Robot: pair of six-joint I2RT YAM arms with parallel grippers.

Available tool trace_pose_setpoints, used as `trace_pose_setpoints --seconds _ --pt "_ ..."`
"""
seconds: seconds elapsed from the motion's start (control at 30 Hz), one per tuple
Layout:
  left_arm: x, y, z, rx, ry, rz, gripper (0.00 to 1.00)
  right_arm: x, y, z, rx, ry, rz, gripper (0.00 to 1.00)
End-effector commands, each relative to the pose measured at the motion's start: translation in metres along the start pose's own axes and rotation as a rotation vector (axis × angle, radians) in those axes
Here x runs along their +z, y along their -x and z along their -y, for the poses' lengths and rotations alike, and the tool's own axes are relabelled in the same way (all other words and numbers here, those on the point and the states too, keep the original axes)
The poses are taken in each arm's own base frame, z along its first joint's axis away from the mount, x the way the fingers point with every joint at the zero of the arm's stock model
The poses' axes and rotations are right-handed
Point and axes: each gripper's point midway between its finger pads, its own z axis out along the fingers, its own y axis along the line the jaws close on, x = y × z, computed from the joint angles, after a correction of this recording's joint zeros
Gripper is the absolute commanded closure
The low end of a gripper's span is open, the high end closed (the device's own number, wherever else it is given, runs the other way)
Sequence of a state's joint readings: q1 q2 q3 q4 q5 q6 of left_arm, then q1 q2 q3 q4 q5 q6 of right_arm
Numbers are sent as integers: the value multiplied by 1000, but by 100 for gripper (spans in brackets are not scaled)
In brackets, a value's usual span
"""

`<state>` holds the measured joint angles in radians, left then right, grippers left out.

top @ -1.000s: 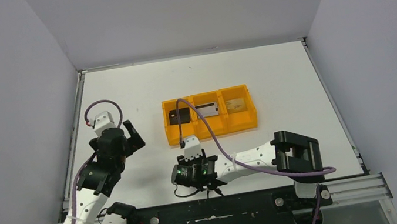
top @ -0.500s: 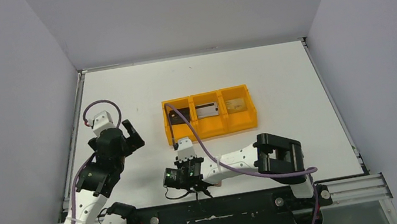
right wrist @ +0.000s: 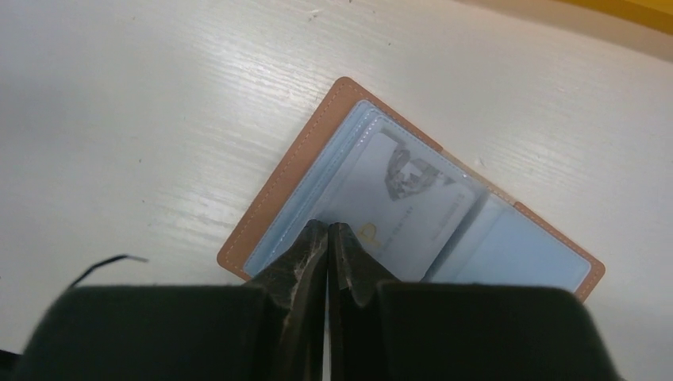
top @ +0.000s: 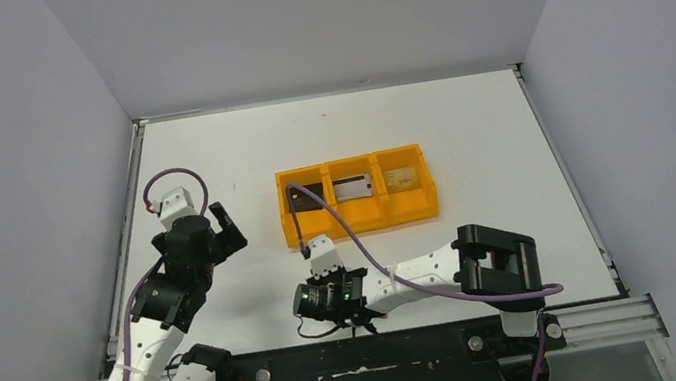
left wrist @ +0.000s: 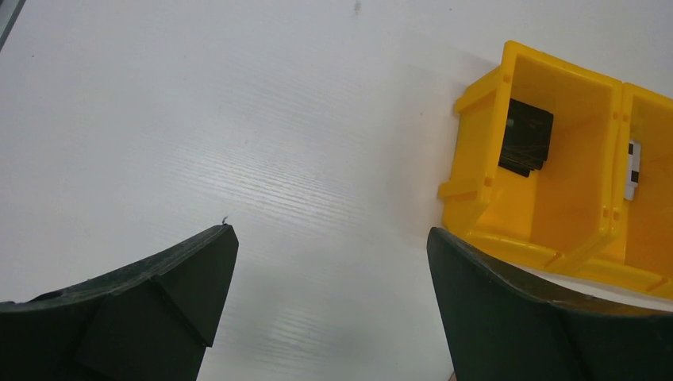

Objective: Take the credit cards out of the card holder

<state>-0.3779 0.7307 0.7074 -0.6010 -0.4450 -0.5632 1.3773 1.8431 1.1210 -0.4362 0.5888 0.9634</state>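
The card holder lies open on the table, brown outside and grey-blue inside. A pale card sits in the clear sleeve of its left panel. My right gripper is shut, its tips over the near edge of that panel; I see nothing between them. In the top view the right gripper hides the holder. Three credit cards lie in the orange tray: black, silvery and gold. My left gripper hangs open over bare table, left of the tray.
The orange tray has three compartments, and the black card leans in its left one. The right arm's purple cable drapes across the tray's left end. Grey walls enclose the table on three sides.
The right arm swung a little left, then back right near the table's front edge, and its jaws closed. The left arm has not moved.
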Motion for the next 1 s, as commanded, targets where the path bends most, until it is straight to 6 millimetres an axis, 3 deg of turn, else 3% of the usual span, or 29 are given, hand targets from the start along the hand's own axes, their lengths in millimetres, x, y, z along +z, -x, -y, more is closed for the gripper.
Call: trace_pose_setpoints --seconds 0.0,0.3,0.53,0.63,0.73,0.87,0.97 --pt "-1 18 8 -18 -27 55 8 -22 13 -4 -25 102 40 100" --pt "-2 17 7 -17 -27 54 8 -35 -39 25 -115 187 -95 100" --pt "-2 18 9 -17 -37 55 8 -37 -52 71 -95 95 -128 96" --pt "-3 18 9 -17 -40 56 8 -38 -44 77 -67 94 -112 94" --pt "-4 19 9 -20 -44 61 8 -46 -24 75 -20 100 -71 86" --pt "-5 19 9 -21 -46 63 8 -55 -2 64 39 110 -31 74" --pt "-5 20 9 -22 -45 66 8 -55 5 53 67 107 -16 66"
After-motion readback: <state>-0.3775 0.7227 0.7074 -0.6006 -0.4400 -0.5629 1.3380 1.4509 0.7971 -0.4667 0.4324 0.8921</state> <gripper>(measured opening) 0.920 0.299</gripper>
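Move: The VIP card in its clear pocket lies right under the right hand's shut fingertips, its middle about 1 cm to their right and level fore and aft. The open card holder's middle is some 4 cm right and 1 cm back of those fingertips, the yellow box's about 18 cm ahead and 8 cm right. From the idle left hand, the VIP card lies about 12 cm back, 25 cm right and 15 cm below. The card holder is dragged to the right under the right hand's shut fingertips, which already rest on the VIP card's pocket: the hand slides low, right and back together, then on rightwards, about 9 cm in all sideways. At the end the fingertips come free, rise some 2 cm above the card and part about a third of the way. ##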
